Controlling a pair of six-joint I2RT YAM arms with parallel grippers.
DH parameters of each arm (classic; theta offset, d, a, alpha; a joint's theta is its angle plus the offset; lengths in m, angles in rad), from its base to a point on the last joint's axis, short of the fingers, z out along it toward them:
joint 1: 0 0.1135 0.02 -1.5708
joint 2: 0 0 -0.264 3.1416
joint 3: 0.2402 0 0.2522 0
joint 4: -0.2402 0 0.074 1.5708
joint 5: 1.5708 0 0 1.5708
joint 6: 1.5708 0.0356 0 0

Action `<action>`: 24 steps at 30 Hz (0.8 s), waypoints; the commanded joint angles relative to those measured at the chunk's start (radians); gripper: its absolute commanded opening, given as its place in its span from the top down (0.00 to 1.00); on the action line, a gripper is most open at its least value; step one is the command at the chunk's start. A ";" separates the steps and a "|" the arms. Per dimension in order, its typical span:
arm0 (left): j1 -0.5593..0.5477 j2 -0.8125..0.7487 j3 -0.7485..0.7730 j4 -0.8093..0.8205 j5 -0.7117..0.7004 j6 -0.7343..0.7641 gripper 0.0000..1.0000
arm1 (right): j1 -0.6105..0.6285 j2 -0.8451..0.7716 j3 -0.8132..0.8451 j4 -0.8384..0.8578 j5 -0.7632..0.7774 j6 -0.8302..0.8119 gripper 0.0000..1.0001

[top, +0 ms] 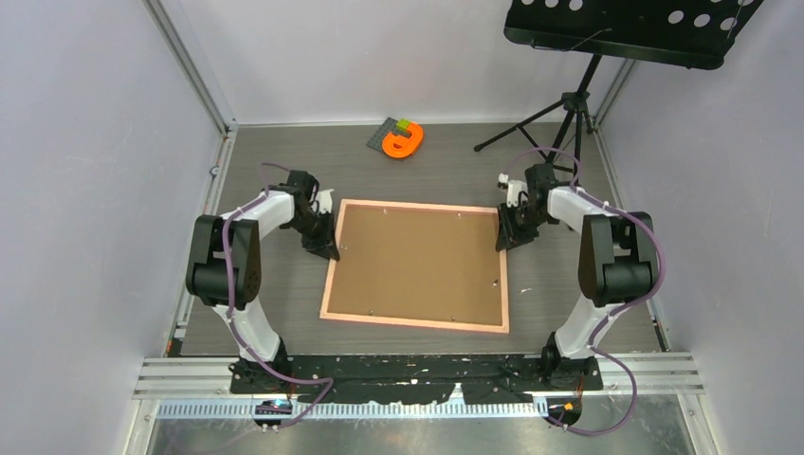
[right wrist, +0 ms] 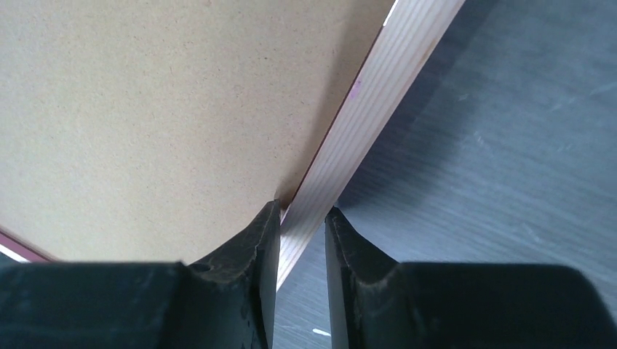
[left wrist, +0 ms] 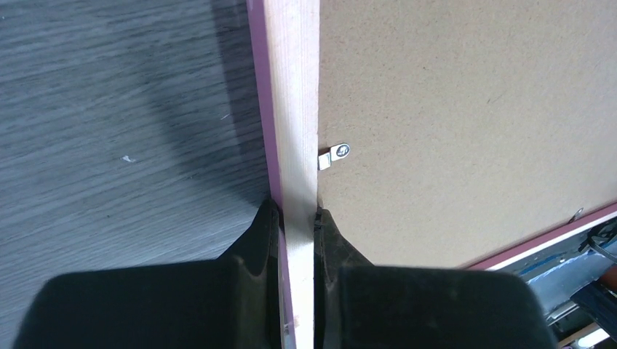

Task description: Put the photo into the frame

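Observation:
The pink frame (top: 414, 323) lies face down on the dark table, with a brown backing board (top: 417, 263) filling it. The photo is out of view. My left gripper (top: 327, 248) is at the frame's left rail, about midway along it. In the left wrist view that gripper (left wrist: 297, 214) is shut on the pale wooden rail (left wrist: 292, 109). My right gripper (top: 505, 242) is at the right rail. In the right wrist view it (right wrist: 302, 211) straddles the rail (right wrist: 378, 109) with its jaws narrowly open; a slit of table shows beside the rail.
A small metal tab (left wrist: 335, 155) sits on the backing board's edge. An orange piece with a green brick on a dark plate (top: 402, 140) lies at the table's far side. A music stand's tripod (top: 569, 104) is at the far right. Walls close in left and right.

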 commanded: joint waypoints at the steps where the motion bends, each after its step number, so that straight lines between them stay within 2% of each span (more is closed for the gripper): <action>1: 0.004 -0.038 0.000 -0.042 0.144 0.039 1.00 | 0.013 0.083 0.130 0.033 -0.009 -0.055 0.94; 6: 0.004 -0.043 -0.010 -0.081 0.161 0.071 1.00 | 0.025 0.176 0.235 0.015 -0.028 -0.074 0.92; 8: 0.005 -0.050 -0.027 -0.073 0.157 0.072 1.00 | 0.025 0.192 0.272 0.007 -0.032 -0.081 0.81; 9: 0.007 -0.054 -0.034 -0.063 0.156 0.067 1.00 | 0.024 0.194 0.291 0.003 -0.032 -0.081 0.67; 10: 0.007 -0.054 -0.037 -0.057 0.155 0.060 1.00 | 0.024 0.192 0.296 -0.004 -0.030 -0.084 0.59; 11: 0.008 -0.053 -0.040 -0.051 0.154 0.054 1.00 | 0.024 0.181 0.302 -0.008 -0.028 -0.086 0.44; 13: 0.010 -0.048 -0.045 -0.039 0.153 0.040 1.00 | 0.024 0.152 0.295 -0.023 -0.016 -0.096 0.32; 16: 0.012 -0.041 -0.056 -0.023 0.147 0.022 1.00 | 0.022 0.098 0.263 -0.049 0.016 -0.119 0.26; 24: 0.018 -0.054 -0.077 0.017 0.118 -0.011 1.00 | 0.006 -0.064 0.087 -0.113 0.063 -0.188 0.23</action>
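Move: Both hands pinch the frame's short sides. The frame's middle lies about 21 cm left of the right hand and 4 cm back, nearly level in height; the far right corner is some 10 cm ahead and 1 cm left of that hand. From the left hand, the middle is about 19 cm right and 2 cm back, the far left corner some 14 cm ahead and 2 cm right, and a metal tab roughly 2 cm ahead and 2 cm right. Right hand goes about 6 cm forward, releases the frame and retreats rising, while left, still pinching, draws back 2 cm. ##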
